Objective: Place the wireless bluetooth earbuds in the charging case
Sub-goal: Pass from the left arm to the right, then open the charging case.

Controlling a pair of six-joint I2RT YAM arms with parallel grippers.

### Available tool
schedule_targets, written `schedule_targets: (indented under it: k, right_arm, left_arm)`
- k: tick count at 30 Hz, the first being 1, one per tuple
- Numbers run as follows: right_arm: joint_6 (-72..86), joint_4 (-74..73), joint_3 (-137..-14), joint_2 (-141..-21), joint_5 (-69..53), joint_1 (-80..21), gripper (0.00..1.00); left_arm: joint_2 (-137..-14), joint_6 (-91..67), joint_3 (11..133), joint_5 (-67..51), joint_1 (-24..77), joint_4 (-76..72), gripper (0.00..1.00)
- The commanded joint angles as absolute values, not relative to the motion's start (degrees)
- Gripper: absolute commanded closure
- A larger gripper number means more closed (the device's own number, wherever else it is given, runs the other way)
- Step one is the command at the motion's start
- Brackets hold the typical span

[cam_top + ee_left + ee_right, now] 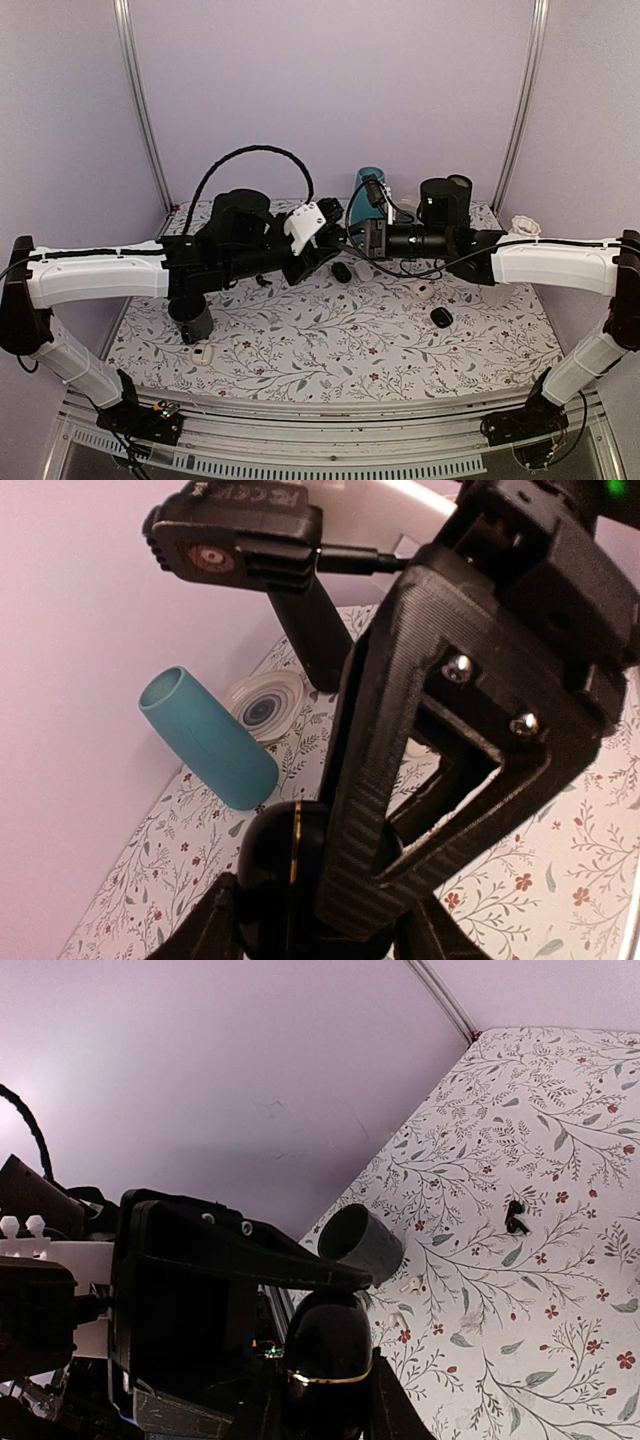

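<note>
The charging case (342, 271) is a glossy black pebble with a thin gold seam, held above the middle of the table where both arms meet. My left gripper (325, 250) is opening around it; in the left wrist view the case (275, 875) sits between my left gripper's (320, 925) fingers, with a right finger crossing in front. My right gripper (358, 248) is shut on it; the right wrist view shows the case (325, 1345) between the right gripper's (325, 1405) fingers. The lid looks closed. The two black earbuds (515, 1217) lie together on the cloth, also in the top view (262, 281).
A teal cylinder (366, 195) lies at the back, next to a white dish (265, 705). A grey cup (190, 320) stands front left with white earbuds (405, 1285) beside it. A slim black pod (441, 317) and a white pod (424, 290) lie right of centre.
</note>
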State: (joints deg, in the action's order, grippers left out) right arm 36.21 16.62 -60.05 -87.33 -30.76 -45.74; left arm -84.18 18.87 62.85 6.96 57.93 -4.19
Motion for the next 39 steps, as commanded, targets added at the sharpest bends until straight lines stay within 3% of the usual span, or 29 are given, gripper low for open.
schedule_targets:
  k: [1, 5, 10, 26, 39]
  right_arm:
    - [34.53, 18.99, -59.63, -85.45, -30.52, -46.17, 0.97]
    - [32.60, 19.69, -58.19, -83.07, -28.42, -45.98, 0.97]
    - [29.31, 22.60, -55.68, -80.10, -28.53, -45.71, 0.97]
    - [21.62, 35.16, -48.25, -74.48, -29.23, -46.22, 0.98]
    - [18.98, 36.67, -49.45, -74.79, -29.42, -47.72, 0.98]
  left_arm:
    - [-83.68, 17.47, 63.50, 6.46, 58.77, -4.93, 0.46]
    - [-81.69, 16.20, 61.58, 5.47, 58.70, -5.61, 0.23]
    - [-79.12, 13.17, 58.98, 2.33, 58.31, -5.95, 0.11]
    - [-72.41, -10.37, 56.53, -23.92, 47.89, -15.65, 0.08]
    - [-77.53, -11.44, 66.65, -30.32, 47.94, -7.43, 0.08]
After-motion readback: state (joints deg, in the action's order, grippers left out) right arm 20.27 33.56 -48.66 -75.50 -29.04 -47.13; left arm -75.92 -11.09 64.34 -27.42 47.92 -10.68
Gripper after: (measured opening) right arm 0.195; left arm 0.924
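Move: The black charging case is gripped by both hands: its middle is right at the left hand's finger pads, about 1 cm to that hand's right, and roughly 2 cm to the left of the right hand's. From the left hand, on the table some 25 cm below, a small black box lies about 12 cm ahead and 3 cm right, a small white box 12 cm ahead and 8 cm right. The teal vase stands 27 cm ahead, 10 cm right. Backing off first, the left hand opens wide to let go of the case, then climbs about 10 cm, its fingers swinging clockwise and coming nearly level. The right hand keeps its pinch on the case and draws it up, back and to the right, roughly 8 cm in all, rolling it some 30 degrees about its fingers, forward side rising. ##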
